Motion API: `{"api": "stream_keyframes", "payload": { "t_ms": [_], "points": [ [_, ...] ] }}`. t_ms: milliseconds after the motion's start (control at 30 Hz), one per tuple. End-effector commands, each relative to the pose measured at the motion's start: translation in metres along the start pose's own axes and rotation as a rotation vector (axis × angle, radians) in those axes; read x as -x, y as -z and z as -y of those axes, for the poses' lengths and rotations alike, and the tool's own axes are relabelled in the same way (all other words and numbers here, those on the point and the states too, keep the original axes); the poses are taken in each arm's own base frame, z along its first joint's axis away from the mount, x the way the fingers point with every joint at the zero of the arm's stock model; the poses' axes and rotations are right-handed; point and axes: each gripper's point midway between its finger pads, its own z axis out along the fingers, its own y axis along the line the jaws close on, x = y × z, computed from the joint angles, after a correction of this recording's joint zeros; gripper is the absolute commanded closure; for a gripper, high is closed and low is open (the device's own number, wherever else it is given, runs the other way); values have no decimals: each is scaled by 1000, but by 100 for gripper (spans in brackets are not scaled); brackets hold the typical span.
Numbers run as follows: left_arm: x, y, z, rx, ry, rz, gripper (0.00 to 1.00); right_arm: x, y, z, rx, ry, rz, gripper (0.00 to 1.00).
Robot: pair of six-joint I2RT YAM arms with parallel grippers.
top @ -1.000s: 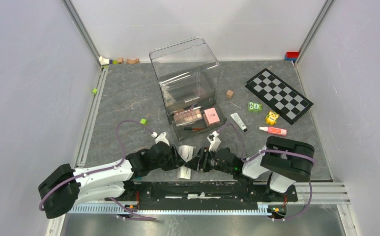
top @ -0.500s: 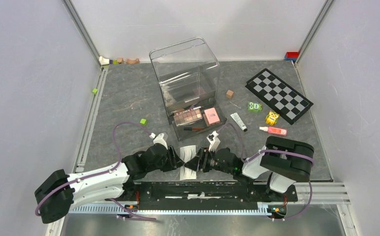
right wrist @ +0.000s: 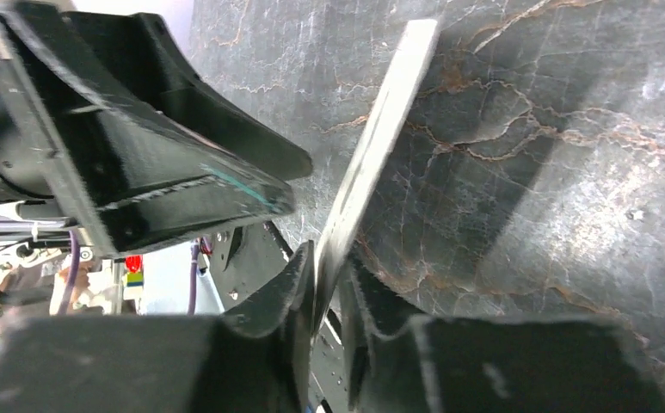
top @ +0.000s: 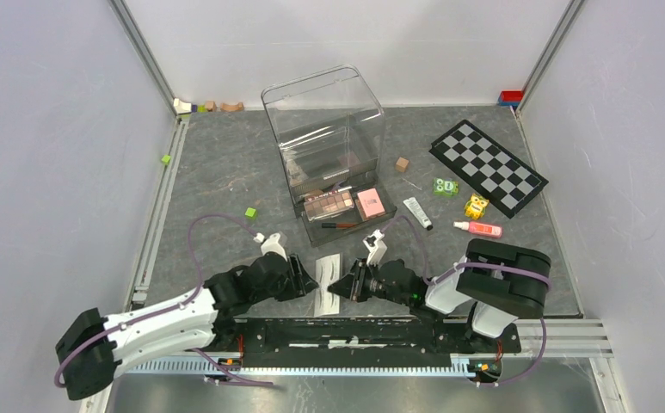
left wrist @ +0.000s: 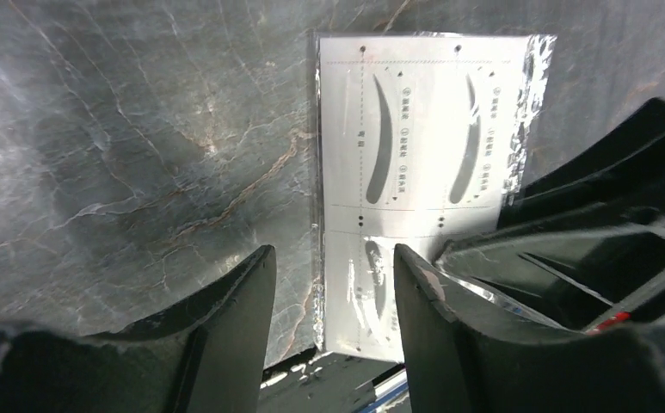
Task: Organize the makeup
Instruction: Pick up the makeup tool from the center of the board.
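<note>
The white eyebrow card (top: 329, 274) is near the table's front edge, between my two grippers. My right gripper (top: 339, 285) is shut on the card's near right edge. In the right wrist view the card (right wrist: 380, 138) shows edge-on and tilted up off the table, pinched between the jaws (right wrist: 333, 275). My left gripper (top: 308, 280) is open just left of the card. In the left wrist view its fingers (left wrist: 333, 267) straddle the near left edge of the card (left wrist: 423, 146) without gripping it. A brown eyeshadow palette (top: 329, 203), a pink compact (top: 370, 204) and a thin pencil (top: 339, 225) lie in the open drawer (top: 377, 223).
A clear organizer box (top: 324, 120) stands behind the drawer. To its right lie a white tube (top: 417, 212), a pink tube (top: 478, 228), green dice (top: 446, 187), a yellow toy (top: 476, 206), a brown cube (top: 402, 163) and the checkerboard (top: 487, 167). A green cube (top: 250, 212) sits on the left.
My left gripper has opened wider. My right gripper has closed on the card's right edge.
</note>
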Motion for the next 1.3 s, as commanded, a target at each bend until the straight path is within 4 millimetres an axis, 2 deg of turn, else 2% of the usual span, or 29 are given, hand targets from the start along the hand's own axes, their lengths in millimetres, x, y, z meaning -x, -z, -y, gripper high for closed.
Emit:
{"api": "stream_keyframes", "payload": {
  "t_ms": [0, 100, 200, 300, 400, 567, 800, 900, 1000, 1100, 1267],
  "points": [
    [30, 23, 10, 13, 10, 112, 39, 8, 4, 5, -28, 38, 37, 84],
    [40, 37, 13, 6, 0, 154, 37, 9, 6, 7, -41, 62, 36, 92],
    [45, 45, 12, 16, -22, 167, 33, 11, 11, 10, -69, 108, 31, 94],
    [49, 50, 10, 42, -42, 175, 32, 13, 21, 22, -145, 180, 14, 96],
    [54, 54, 12, 51, -61, 186, 32, 24, 34, 29, -227, 272, 19, 98],
    [62, 63, 14, 63, -76, 210, 32, 56, 55, 7, -236, 291, 130, 100],
    [80, 83, 22, 59, -73, 275, 27, 118, 67, -48, -149, 133, 400, 100],
    [88, 94, 28, 50, -85, 293, 22, 144, 71, -60, -145, 17, 529, 100],
    [93, 102, 31, 51, -92, 308, 14, 168, 78, -62, -139, -127, 669, 100],
    [98, 109, 34, 53, -98, 318, 7, 185, 84, -52, -164, -268, 802, 100],
    [104, 122, 41, 38, -119, 328, 3, 206, 90, -35, -219, -441, 981, 100]
  ]
}}
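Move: The makeup tool, a thin brow stencil sheet, is already between the right hand's still-open fingers, its middle about 1 cm ahead and 1 cm left, level with them. From that hand the open drawer's middle is some 17 cm ahead and 3 cm right, its pen about 14 cm ahead and 1 cm right, its pink compact 19 cm ahead and 8 cm right. From the left hand the sheet's middle is level ahead, about 3 cm right and 2 cm below. Right hand pinches the makeup tool, carries it up 13 cm, forward-right towards the drawer, turning clockwise; left rises, opening. ##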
